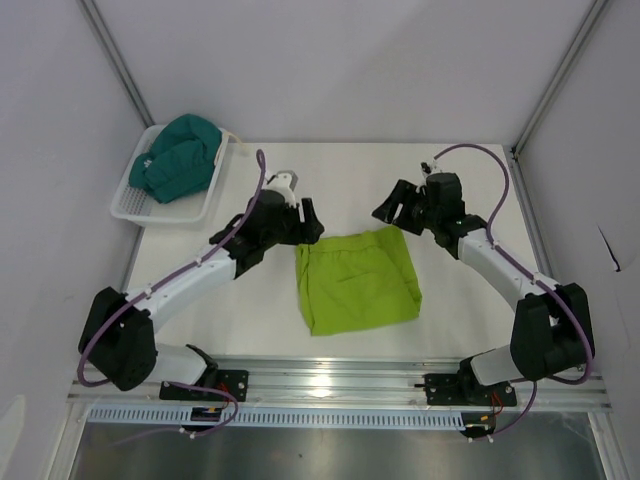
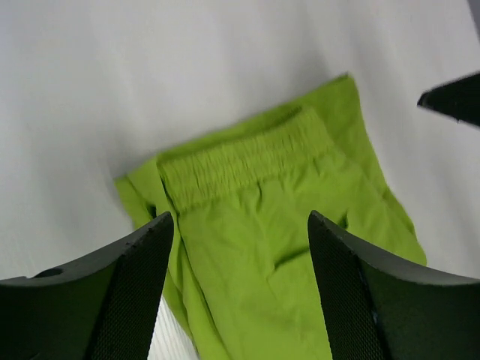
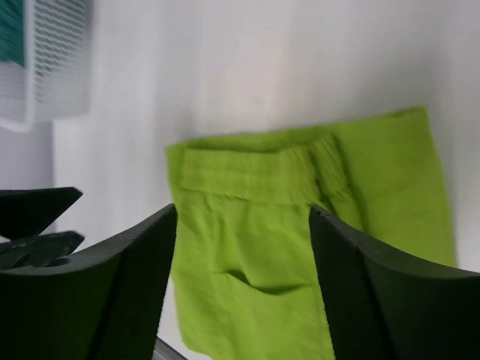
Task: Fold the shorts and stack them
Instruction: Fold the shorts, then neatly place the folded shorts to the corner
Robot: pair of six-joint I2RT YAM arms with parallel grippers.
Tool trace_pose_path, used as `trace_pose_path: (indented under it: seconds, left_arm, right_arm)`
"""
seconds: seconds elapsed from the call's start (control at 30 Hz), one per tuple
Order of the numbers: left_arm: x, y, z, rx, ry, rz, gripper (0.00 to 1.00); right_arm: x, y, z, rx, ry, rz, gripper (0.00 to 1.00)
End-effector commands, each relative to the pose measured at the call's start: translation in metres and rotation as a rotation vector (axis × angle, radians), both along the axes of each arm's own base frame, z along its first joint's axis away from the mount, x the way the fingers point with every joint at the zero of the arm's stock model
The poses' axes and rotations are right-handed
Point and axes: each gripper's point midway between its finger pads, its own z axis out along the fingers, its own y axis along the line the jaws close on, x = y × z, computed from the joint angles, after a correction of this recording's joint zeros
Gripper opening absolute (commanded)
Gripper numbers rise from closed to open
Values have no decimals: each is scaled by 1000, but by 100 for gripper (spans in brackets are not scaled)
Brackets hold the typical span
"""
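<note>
The lime green shorts (image 1: 357,280) lie folded flat on the white table, waistband toward the back. The dark teal shorts (image 1: 180,155) sit bunched in the white basket at the back left. My left gripper (image 1: 306,222) hovers by the green pair's back left corner. It is open, and in the left wrist view its gripper (image 2: 240,217) frames the green shorts (image 2: 259,255) with nothing held. My right gripper (image 1: 395,207) hangs open over the back right corner. In the right wrist view that gripper (image 3: 243,210) stands empty above the green shorts (image 3: 255,255).
The white mesh basket (image 1: 165,212) stands at the table's back left, also visible as the basket (image 3: 52,75) in the right wrist view. Grey walls and metal posts enclose the table. A metal rail runs along the near edge by the arm bases.
</note>
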Motion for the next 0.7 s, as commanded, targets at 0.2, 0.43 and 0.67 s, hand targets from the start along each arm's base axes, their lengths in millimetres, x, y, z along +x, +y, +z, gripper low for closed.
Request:
trace_pose_path:
  seconds: [0.2, 0.43, 0.67]
  left_arm:
    - [-73, 15, -91, -61, 271, 36, 99]
    - [-84, 17, -111, -108, 307, 56, 99]
    - [-85, -7, -111, -224, 297, -6, 99]
  right_arm:
    - [-38, -38, -54, -270, 145, 97, 99]
    - [-59, -51, -91, -423, 222, 121, 99]
    - [-74, -58, -132, -495, 322, 109, 99]
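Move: The shorts lie folded flat under both hands, their middle about 10 cm back and 10 cm right of the left hand, some 16 cm below. The middle of their left edge is roughly 10 cm back and 2 cm left of that hand; the waistband's middle is 8 cm to its right and about 1 cm back. From the right hand, the middle of the right edge is about 10 cm back, 7 cm right and 16 cm down; the near right corner is 19 cm back and 8 cm right. Down onto the two side edges of the shorts come both open hands, fingers spreading wide. The left drops about 13 cm and draws back 9 cm to low over the left edge, tipping down some 20 degrees, then nearly stops. The right sinks more slowly, 11 cm down, 7 cm back and nearly 5 cm right, towards the right edge, its left side rolling down as its fingers tip down. ##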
